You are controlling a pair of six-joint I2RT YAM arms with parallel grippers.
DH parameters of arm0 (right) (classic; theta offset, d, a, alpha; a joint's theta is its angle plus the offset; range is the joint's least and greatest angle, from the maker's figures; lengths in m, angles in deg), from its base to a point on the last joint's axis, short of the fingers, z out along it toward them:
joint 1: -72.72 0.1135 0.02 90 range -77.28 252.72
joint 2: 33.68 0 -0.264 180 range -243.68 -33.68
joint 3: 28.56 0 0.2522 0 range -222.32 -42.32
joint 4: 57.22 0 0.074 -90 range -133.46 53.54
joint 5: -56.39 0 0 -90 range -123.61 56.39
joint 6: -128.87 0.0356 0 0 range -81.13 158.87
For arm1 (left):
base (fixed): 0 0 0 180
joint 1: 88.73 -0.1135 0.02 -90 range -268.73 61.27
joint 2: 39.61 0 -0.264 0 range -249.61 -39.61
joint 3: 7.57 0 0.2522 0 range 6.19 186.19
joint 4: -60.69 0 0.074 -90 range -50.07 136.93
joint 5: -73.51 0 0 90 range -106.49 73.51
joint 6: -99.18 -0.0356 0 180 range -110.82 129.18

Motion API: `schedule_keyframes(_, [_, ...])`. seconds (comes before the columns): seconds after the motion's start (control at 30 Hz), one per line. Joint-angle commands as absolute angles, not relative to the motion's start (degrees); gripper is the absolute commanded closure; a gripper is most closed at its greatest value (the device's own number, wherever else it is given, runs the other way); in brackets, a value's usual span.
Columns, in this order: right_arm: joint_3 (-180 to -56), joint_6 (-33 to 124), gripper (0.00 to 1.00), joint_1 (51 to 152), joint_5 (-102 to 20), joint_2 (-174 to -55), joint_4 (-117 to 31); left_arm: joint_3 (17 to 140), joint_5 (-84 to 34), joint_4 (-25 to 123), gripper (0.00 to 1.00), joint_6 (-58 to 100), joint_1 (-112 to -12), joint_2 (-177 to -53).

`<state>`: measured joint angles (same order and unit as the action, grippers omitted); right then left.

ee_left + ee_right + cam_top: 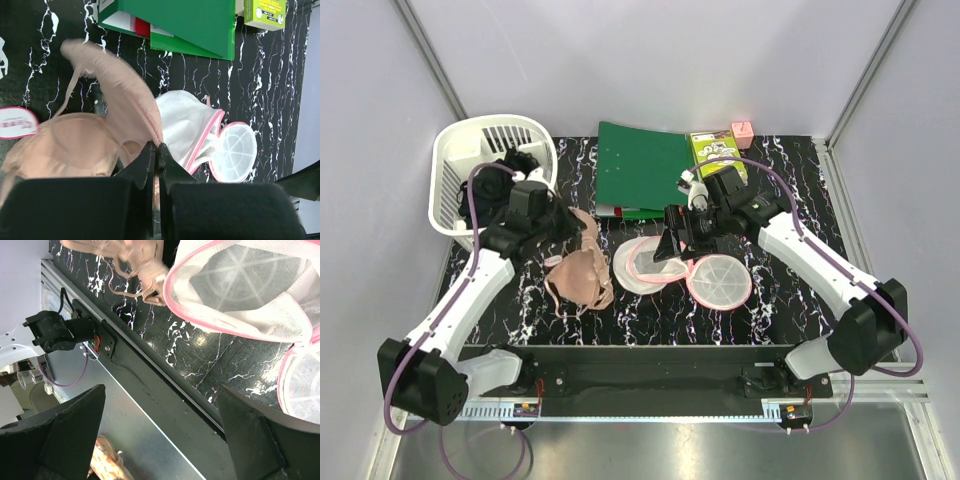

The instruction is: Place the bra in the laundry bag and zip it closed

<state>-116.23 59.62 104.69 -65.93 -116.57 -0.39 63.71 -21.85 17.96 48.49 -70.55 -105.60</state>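
The peach bra (578, 277) hangs partly lifted left of centre, its lower cups resting on the black marbled table (800, 200). My left gripper (157, 146) is shut on an edge of the bra (115, 95), whose wing stretches up from the fingertips. The laundry bag (642, 263), white mesh with pink trim, lies open beside it, its round lid (720, 281) flopped to the right. In the left wrist view the laundry bag (187, 125) lies just right of the pinch. My right gripper (162, 415) is open and holds nothing. It hovers by the laundry bag (240, 285), with the bra (135, 260) beyond.
A white slotted basket (460, 165) holding black clothing (500, 180) stands at the back left. A green folder (645, 165), a green box (718, 152) and a small pink object (742, 131) lie along the back. The table's metal front rail (165, 375) runs below the right gripper.
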Motion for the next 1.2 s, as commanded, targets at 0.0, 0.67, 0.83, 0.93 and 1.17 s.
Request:
schedule_keyframes(0.0, [-118.17,58.47,0.0,104.54,-67.1,-116.65,-1.63,57.02,-22.02,22.59,1.0,52.23,-70.45,-100.18])
schedule_keyframes(0.67, [-117.65,58.47,0.0,104.63,-69.46,-118.66,-3.55,35.98,-12.45,18.02,1.0,80.63,-70.45,-74.59])
schedule_keyframes(0.83, [-118.78,50.95,0.01,111.99,-69.92,-120.25,-8.21,41.43,-14.55,15.74,1.0,81.08,-70.45,-80.62])
schedule_keyframes(0.93, [-118.09,44.95,0.0,120.43,-63.25,-120.86,-14.7,46.09,-15.96,12.84,1.0,80.29,-69.92,-84.86])
schedule_keyframes(1.17, [-113.78,45.2,0.0,127.38,-54.98,-125.96,-38.18,49.0,-14.55,8.01,1.0,89.57,-66.93,-84.7])
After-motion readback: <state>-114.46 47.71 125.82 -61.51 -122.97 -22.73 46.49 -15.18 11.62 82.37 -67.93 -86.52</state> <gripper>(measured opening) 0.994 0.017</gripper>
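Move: The left hand already holds the bra. The laundry bag's open mouth lies about 13 cm to its right, 3 cm back and 18 cm below; the green folder is about 12 cm right and 15 cm ahead, the basket some 19 cm left and 10 cm ahead. From the open right hand, the hanging bra is roughly 18 cm left, 1 cm back and 9 cm lower; the bag's mouth is 6 cm left and 3 cm ahead, its round lid 10 cm right and 1 cm back. Still pinching the bra by its edge, the left hand draws it back and down about 9 cm each, then lifts it some 5 cm and eases slightly forward, turning roughly 25 degrees counter-clockwise. The right hand, fingers wide open, stays nearly still over the bag at first, then sweeps left about 12 cm and 5 cm back towards the bra, swinging counter-clockwise too. ##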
